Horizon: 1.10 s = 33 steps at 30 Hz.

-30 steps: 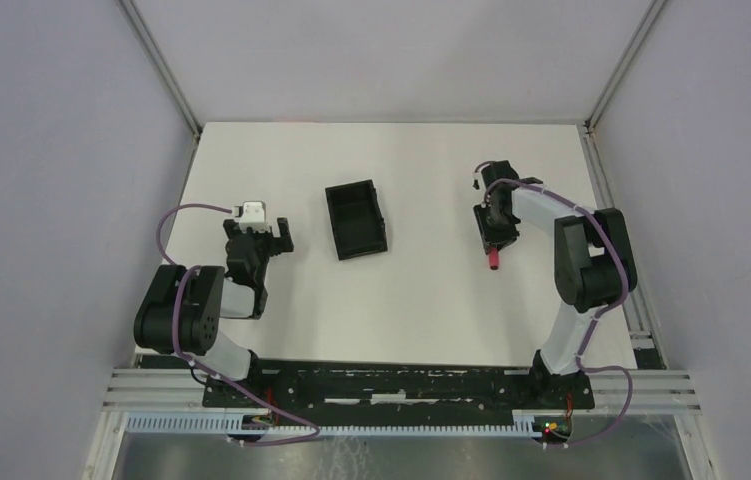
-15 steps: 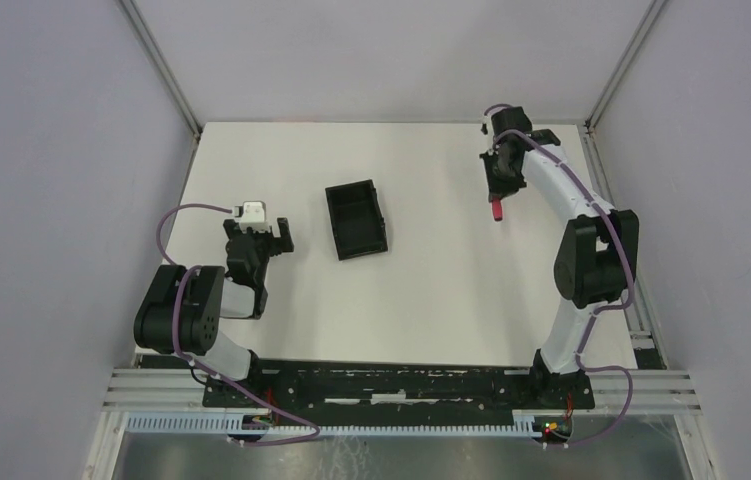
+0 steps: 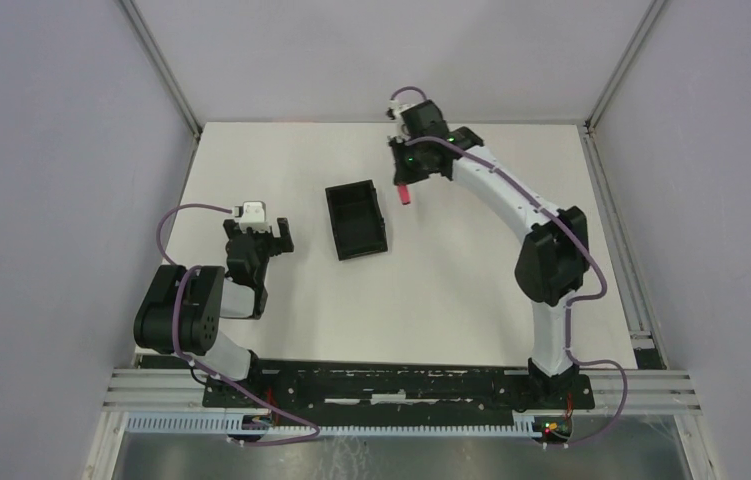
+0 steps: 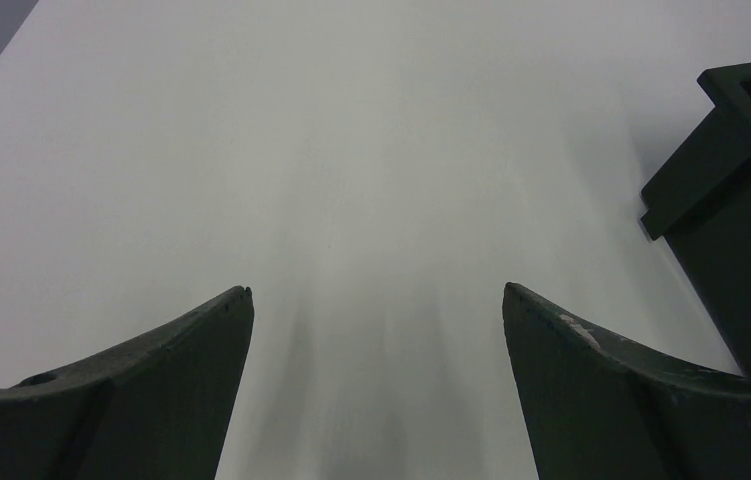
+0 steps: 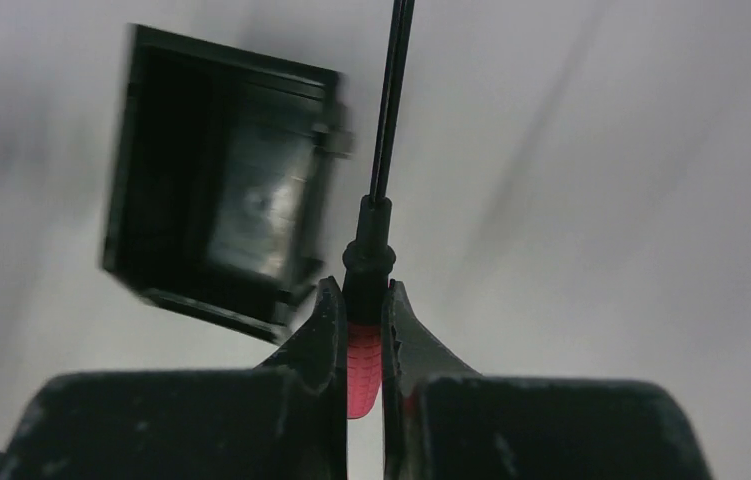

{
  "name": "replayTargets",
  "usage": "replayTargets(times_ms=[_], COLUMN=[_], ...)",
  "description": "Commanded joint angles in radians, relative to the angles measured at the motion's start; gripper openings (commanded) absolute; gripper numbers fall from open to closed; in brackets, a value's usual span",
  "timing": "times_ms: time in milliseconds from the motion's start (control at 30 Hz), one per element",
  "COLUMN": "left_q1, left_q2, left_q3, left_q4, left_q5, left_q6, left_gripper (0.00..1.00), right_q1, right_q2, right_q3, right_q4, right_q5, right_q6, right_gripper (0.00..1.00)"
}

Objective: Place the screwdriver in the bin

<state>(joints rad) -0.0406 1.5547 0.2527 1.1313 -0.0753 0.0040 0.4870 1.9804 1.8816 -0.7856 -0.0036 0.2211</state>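
Note:
My right gripper (image 3: 406, 178) (image 5: 361, 300) is shut on the screwdriver (image 3: 403, 193) (image 5: 363, 350), pinching its red handle. The thin dark shaft (image 5: 389, 100) sticks out ahead of the fingers in the right wrist view. The screwdriver hangs above the table, just right of the far end of the black bin (image 3: 356, 219) (image 5: 221, 180). The bin is empty and lies mid-table. My left gripper (image 3: 261, 235) (image 4: 376, 300) is open near the table's left side, nothing between its fingers, with the bin's corner (image 4: 741, 200) to its right.
White table (image 3: 451, 290) with metal frame rails along its left and right edges. Grey walls enclose the back and sides. The arm bases sit on a black rail (image 3: 391, 385) at the near edge.
The right arm has swung left and farther back with the screwdriver, from the right side of the table to beside the bin. The left arm has not moved.

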Motion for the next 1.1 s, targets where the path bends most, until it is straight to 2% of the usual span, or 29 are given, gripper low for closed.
replayTargets(times_ms=[0, 100, 233, 467, 533, 667, 733, 1067], left_q1=[0.004, 0.005, 0.004, 0.006, 0.005, 0.005, 0.006, 0.005], left_q2=[-0.018, -0.017, -0.018, -0.018, -0.017, -0.018, -0.017, -0.018], left_q3=[0.0, 0.0, 0.0, 0.0, 0.0, 0.0, 0.0, 0.0], left_q4=[0.03, 0.03, 0.03, 0.03, 0.031, 0.031, 0.031, 0.031], left_q5=[0.004, 0.005, 0.005, 0.005, 0.005, 0.006, 0.006, 0.006], left_q6=[-0.019, -0.019, -0.019, -0.019, -0.019, -0.019, -0.019, -0.019], left_gripper=[1.0, 1.0, 1.0, 1.0, 1.0, 1.0, 1.0, 1.0], right_q1=[0.168, 0.229, 0.275, 0.305, 0.304, 0.305, 0.305, 0.304], right_q2=[0.043, 0.021, 0.029, 0.101, 0.113, 0.14, 0.131, -0.028], right_q3=[0.074, -0.005, -0.072, -0.073, -0.073, -0.043, -0.023, -0.051], right_q4=[0.196, 0.294, 0.326, 0.338, 0.334, 0.289, 0.286, 0.397], right_q5=[-0.062, -0.023, -0.006, 0.022, 0.032, 0.031, 0.037, 0.105], right_q6=[-0.047, -0.135, -0.213, -0.266, -0.264, -0.266, -0.263, -0.239], right_gripper=[0.0, 0.0, 0.0, 0.02, 0.11, 0.44, 0.55, 0.64])
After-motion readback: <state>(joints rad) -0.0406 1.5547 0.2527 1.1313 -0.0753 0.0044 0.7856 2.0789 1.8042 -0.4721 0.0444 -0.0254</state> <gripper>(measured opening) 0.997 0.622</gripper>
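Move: The screwdriver is already off the table, pinched about its middle in the right fingers. The bin it is bound for lies about 14 cm to the right hand's left and some 5 cm back towards the base, its middle roughly 14 cm lower. From the idle left hand, the bin is about 25 cm to the right, 2 cm ahead and 4 cm lower. The screwdriver is swept quickly left by the right arm, about 14 cm and some 5 cm back, until it is over the bin, while the hand turns nearly 30 degrees counter-clockwise. The hand then lowers about 7 cm, opens its fingers on the way down to let go, and rises roughly 3 cm, still open over the bin. ##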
